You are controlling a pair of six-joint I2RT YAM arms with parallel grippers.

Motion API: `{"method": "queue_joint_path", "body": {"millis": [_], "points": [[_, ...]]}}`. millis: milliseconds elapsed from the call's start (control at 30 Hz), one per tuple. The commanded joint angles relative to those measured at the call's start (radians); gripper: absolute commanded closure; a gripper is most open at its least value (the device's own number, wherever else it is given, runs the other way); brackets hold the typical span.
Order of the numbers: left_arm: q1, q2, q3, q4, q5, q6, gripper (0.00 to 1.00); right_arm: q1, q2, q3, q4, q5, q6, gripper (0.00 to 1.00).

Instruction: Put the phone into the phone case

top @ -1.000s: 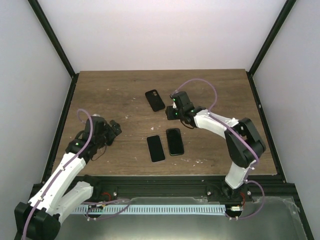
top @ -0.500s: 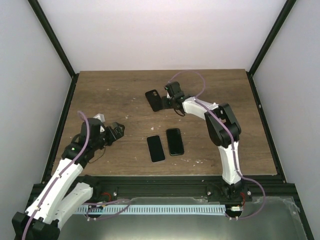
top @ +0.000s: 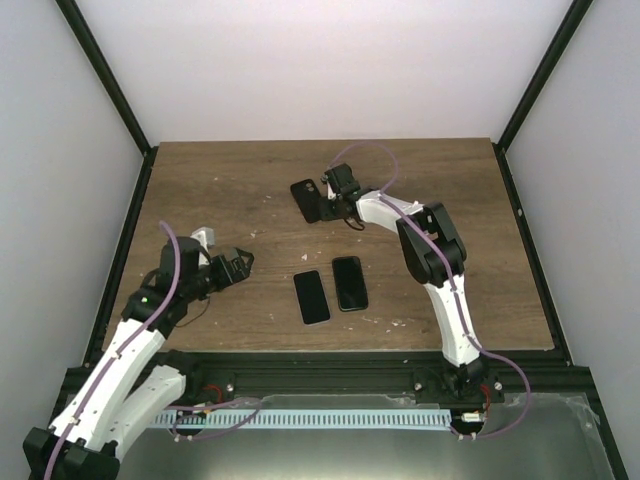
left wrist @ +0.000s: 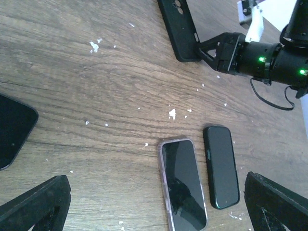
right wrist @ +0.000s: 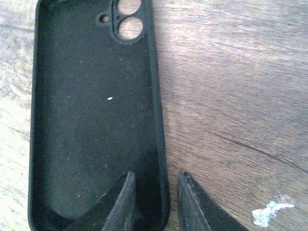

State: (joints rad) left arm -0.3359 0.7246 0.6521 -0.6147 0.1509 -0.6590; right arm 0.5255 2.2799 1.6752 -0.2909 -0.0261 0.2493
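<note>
The phone (left wrist: 183, 190) lies screen up at mid-table (top: 311, 297). A pale rim runs round its edges, which looks like the phone's own frame. My left gripper (left wrist: 158, 180) hovers wide open above and left of the phone (top: 240, 263), holding nothing. My right gripper (right wrist: 156, 175) is at the far side of the table (top: 325, 193). It is narrowly open astride the long wall of the phone case, an opaque black cover (right wrist: 91, 110), one finger inside and one outside, with bare wood showing beside the outer finger.
A second dark phone with a black rim (left wrist: 220, 166) lies right of the phone (top: 349, 283). The black cover with camera cutouts (top: 308, 200) lies open side up (left wrist: 177, 29). Another black slab (left wrist: 12, 130) pokes in below my left gripper. White specks dot the wooden table (top: 250, 190).
My right gripper has swung left from a spot right of the black cover onto its edge, and its jaws have narrowed. My left gripper has shifted slightly right and stayed open.
</note>
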Motion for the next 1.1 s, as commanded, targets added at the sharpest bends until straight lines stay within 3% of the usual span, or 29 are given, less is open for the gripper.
{"method": "queue_joint_path", "body": {"millis": [0,200,567,1067], "points": [[0.005,-0.023,0.019,0.009,0.042,0.046,0.00,-0.006,0.015,0.040,-0.037,-0.016,-0.018,0.78],[0.005,-0.052,0.031,0.002,0.036,0.052,0.00,-0.006,-0.017,0.031,-0.065,-0.057,0.008,0.99],[0.005,-0.086,0.098,-0.065,-0.059,0.159,0.00,0.056,-0.240,-0.223,0.027,-0.187,0.217,0.99],[0.005,-0.080,0.081,-0.064,-0.115,0.050,0.00,0.276,-0.368,-0.359,0.011,-0.132,0.461,0.99]]}}
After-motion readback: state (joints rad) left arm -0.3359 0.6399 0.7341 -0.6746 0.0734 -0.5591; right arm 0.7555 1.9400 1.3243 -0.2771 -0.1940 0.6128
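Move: My right fingers already straddle the long right wall of the empty black phone case, close to its near end; the case's middle lies about 3 cm ahead and 6 cm to the left, at finger height. The phone in the clear case is some 27 cm back and 4 cm left, the phone in the black case about 22 cm back and 7 cm right. From my left hand the empty case is roughly 28 cm ahead, 18 cm right and 15 cm below. I shut my right fingers on the wall of the empty case and pinch it, then draw it back about 16 cm and some 7 cm left, nearly level at first and then rising about 5 cm, towards the two cased phones, while the wrist tips further down and rolls its left side up. My left hand, open and empty, lifts about 5 cm and tilts its fingers up some 10 degrees. ##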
